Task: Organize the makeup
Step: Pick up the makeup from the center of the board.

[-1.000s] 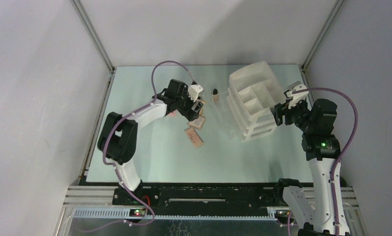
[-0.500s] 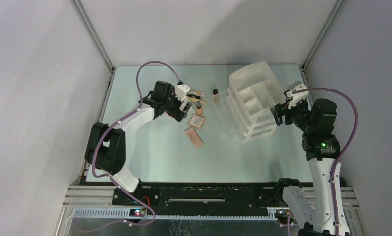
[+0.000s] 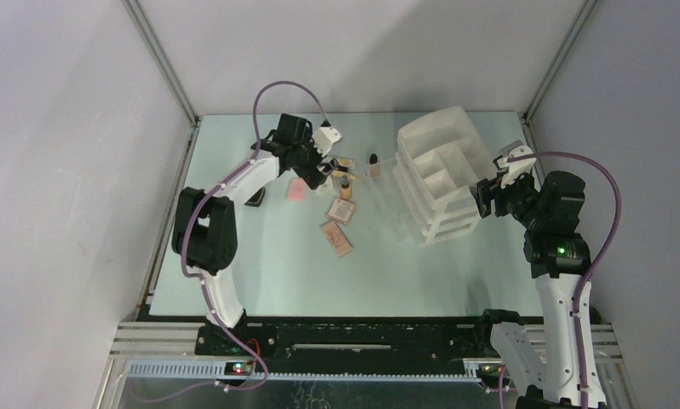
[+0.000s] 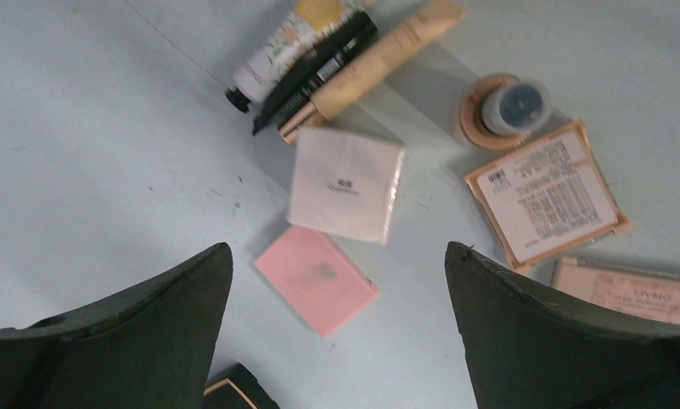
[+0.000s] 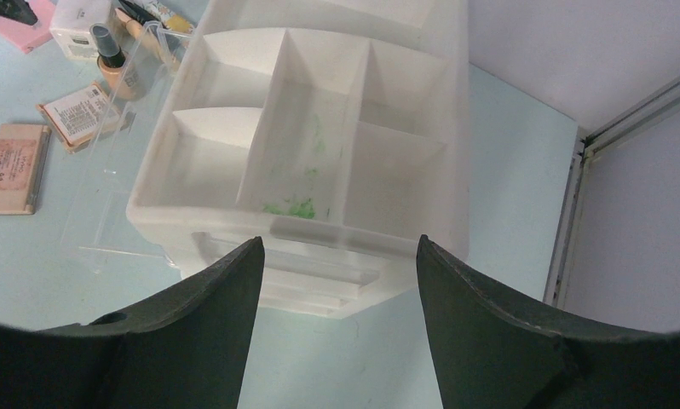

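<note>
My left gripper (image 3: 321,167) is open and empty, hovering above a pink palette (image 4: 316,279) that lies flat on the table between the fingertips (image 4: 209,264). Beyond it are a small white box (image 4: 347,184), several tubes and pencils (image 4: 345,51), a beige black-capped bottle (image 4: 500,109) and two beige palettes (image 4: 544,192) (image 4: 635,290). A black compact's corner (image 4: 234,390) shows below. In the top view the pink palette (image 3: 297,189), black compact (image 3: 255,200) and a second bottle (image 3: 374,164) show. My right gripper (image 5: 337,243) is open and empty at the white drawer organizer's (image 5: 319,145) near side.
The organizer (image 3: 439,175) stands at the back right with empty top compartments, green smears in one. A clear drawer or panel (image 5: 115,187) juts from its left side. Grey walls and metal frame posts close the table's back and sides.
My left gripper moved left off the beige palettes, then toward the back. The pink palette and black compact now lie uncovered. The right arm has not moved.
</note>
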Tool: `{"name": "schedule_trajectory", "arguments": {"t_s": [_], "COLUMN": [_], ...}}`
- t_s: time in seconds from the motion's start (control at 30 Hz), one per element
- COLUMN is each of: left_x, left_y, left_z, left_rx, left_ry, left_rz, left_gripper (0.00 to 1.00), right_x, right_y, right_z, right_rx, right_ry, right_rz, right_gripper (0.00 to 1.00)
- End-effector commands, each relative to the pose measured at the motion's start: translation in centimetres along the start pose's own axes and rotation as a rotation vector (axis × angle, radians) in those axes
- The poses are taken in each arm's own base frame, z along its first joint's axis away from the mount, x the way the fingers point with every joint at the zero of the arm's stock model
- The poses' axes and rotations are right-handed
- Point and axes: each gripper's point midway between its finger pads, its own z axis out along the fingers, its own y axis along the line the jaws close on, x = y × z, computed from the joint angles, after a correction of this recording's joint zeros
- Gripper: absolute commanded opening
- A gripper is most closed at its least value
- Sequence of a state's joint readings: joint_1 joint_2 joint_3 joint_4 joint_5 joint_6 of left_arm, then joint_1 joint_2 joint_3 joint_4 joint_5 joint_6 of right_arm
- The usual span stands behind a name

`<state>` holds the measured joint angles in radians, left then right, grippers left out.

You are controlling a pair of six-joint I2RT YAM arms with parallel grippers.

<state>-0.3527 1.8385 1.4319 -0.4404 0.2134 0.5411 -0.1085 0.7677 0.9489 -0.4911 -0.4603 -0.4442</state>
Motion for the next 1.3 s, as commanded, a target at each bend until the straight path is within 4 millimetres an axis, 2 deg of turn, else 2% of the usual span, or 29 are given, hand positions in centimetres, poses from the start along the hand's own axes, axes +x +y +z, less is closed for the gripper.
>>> {"name": "schedule_trajectory", "arguments": {"t_s": [0.0,0.1,0.27,0.5,0.67,1.0,1.27], "left_x": [-2.9,-2.1,0.4,0.6,3.0,6.9,9.0], "left_y": [1.5,1.6,2.2,1.8,3.1,2.7,2.8], "left_z": [-0.2,0.3,0.2,-0.4,0.7,2.2,3.4], "left_rx": [0.021,0.033,0.01,0.065,0.012,-0.051,-0.037], "left_ry": [-0.044,0.002,0.074,0.061,0.192,0.313,0.392], "left_rz": [0.002,-0.023,-0.08,-0.026,-0.058,-0.231,-0.301], "left_gripper": [0.99,0.98,0.97,0.97,0.98,0.98,0.93], "right_x": [0.0,0.0,0.1,0.1,0.1,0.1,0.0], "right_y": [-0.2,-0.2,-0.2,-0.1,-0.1,-0.1,-0.1], "right_z": [0.2,0.1,0.2,0.4,0.3,0.4,0.2], "right_rx": [0.006,0.007,0.005,0.002,0.007,0.003,0.006], "right_ry": [0.002,0.002,0.006,0.011,0.008,0.01,0.006], "right_rz": [-0.014,-0.014,-0.019,-0.025,-0.024,-0.026,-0.026], "right_gripper": [0.74,0.74,0.74,0.74,0.74,0.74,0.74]}}
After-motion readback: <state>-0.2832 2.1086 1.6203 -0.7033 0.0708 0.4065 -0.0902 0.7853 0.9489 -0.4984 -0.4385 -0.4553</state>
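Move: The pink compact lies about 7 cm to the left of the left hand, some 2 cm nearer the base and roughly 12 cm below. The white box sits almost straight under the hand, 1 cm to its right; the foundation bottle is about 7 cm to the right and 2 cm back, the square palette 5 cm to the right and 8 cm back. From the right hand the pink compact is some 14 cm ahead, 45 cm left and 29 cm below. Still touching nothing, the left hand heads for the pink compact. After a brief 2 cm nudge forward that it then gives back, it sinks about 8 cm and shifts some 5 cm left, dropping fastest at the end; the wrist tips the open fingers about 20 degrees steeper and twists counter-clockwise. ##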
